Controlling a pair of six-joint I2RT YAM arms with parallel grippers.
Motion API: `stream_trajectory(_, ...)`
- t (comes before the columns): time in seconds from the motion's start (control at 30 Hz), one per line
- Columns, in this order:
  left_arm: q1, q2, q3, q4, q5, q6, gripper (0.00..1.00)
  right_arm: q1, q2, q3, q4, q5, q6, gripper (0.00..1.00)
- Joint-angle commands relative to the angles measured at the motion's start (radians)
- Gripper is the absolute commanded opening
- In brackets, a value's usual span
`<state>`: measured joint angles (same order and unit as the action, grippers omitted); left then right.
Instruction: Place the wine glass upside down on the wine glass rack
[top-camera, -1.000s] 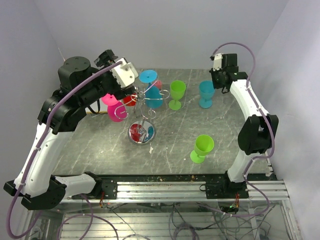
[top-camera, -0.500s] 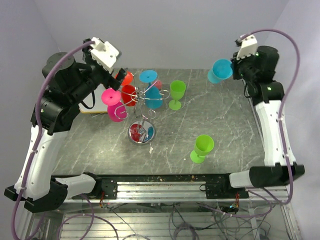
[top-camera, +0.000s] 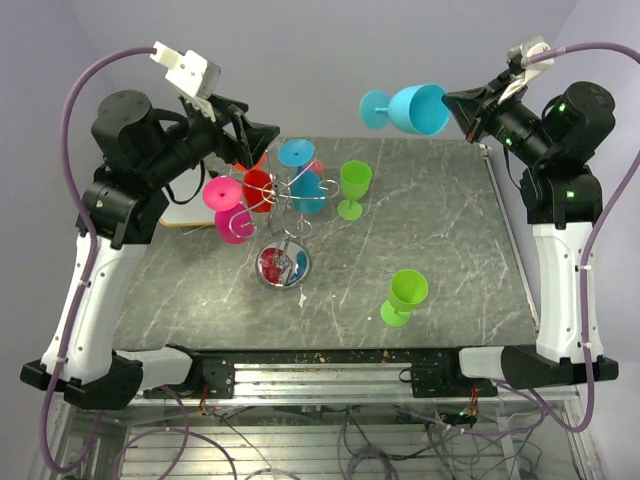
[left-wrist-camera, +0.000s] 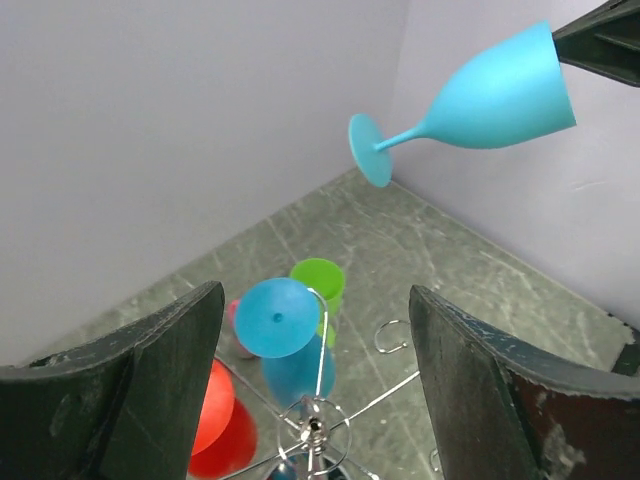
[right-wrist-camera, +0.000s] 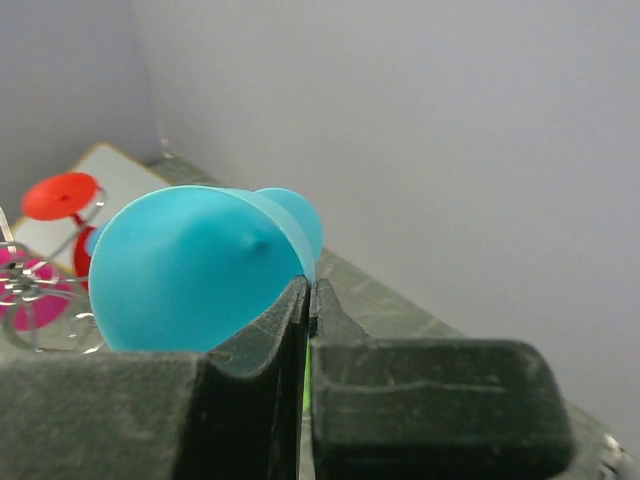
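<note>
My right gripper is shut on the rim of a blue wine glass, held high above the table's back right. The glass lies sideways, its foot toward the left. In the right wrist view the bowl fills the space in front of the closed gripper. The silver wine glass rack stands left of centre. A blue, a red and a pink glass hang upside down on it. My left gripper hovers open above the rack, holding nothing. The carried glass shows at the top right of the left wrist view.
A green glass stands upright just right of the rack. Another green glass stands upright at the front right. A white board lies at the left edge under the left arm. Walls close in the back and both sides.
My right arm lifted the blue glass off the table, tipped it sideways and carried it up. My left arm stayed near the rack.
</note>
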<state>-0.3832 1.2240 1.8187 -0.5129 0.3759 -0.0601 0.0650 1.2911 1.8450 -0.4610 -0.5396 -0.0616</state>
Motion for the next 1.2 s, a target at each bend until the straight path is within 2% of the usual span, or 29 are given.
stream_trajectory(0.0,0.011,0.051,-0.014,0.095,0.081,-0.168,0.84,0.014,0.037,0.068,0.058,-0.188,0.129,0.00)
stream_trajectory(0.3,-0.044,0.162,0.025,0.151,0.070,-0.266,0.83,0.066,0.083,0.122,0.090,-0.285,0.189,0.00)
stream_trajectory(0.47,-0.061,0.222,0.028,0.202,0.077,-0.386,0.84,0.071,0.091,0.124,0.109,-0.309,0.219,0.00)
stream_trajectory(0.57,-0.067,0.242,0.022,0.221,0.097,-0.431,0.82,0.071,0.088,0.113,0.115,-0.316,0.219,0.00)
stream_trajectory(0.73,-0.078,0.274,0.005,0.242,0.125,-0.471,0.66,0.071,0.083,0.103,0.120,-0.320,0.217,0.00)
stream_trajectory(0.97,-0.095,0.296,-0.003,0.281,0.190,-0.510,0.57,0.071,0.080,0.102,0.114,-0.314,0.199,0.00)
stream_trajectory(1.17,-0.097,0.292,-0.046,0.318,0.207,-0.565,0.36,0.071,0.080,0.101,0.119,-0.322,0.198,0.00)
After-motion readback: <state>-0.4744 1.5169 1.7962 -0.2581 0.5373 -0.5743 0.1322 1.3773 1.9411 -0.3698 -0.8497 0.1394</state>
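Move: The blue glass, held sideways by its rim in the shut right gripper, has its foot about 13 cm ahead of the open left hand, 22 cm to its right and 9 cm lower. From the right hand that foot is some 8 cm ahead, 12 cm left and 8 cm below; the left gripper is 34 cm left, 6 cm back, level. From the left hand, the rack's top is nearly straight below, 18 cm down, and the hung blue glass 10 cm ahead, 6 cm right, 25 cm down. The blue glass's foot is brought to the left gripper as the right hand, keeping its pinch on the rim, shifts about 7 cm left, slightly back and up, turning counter-clockwise, then holds still. The left hand reaches right, forward and down to meet it, tipping its fingers down some 25 degrees, then eases farther right with its jaws closing roughly halfway around the foot; a grip isn't clear yet. ##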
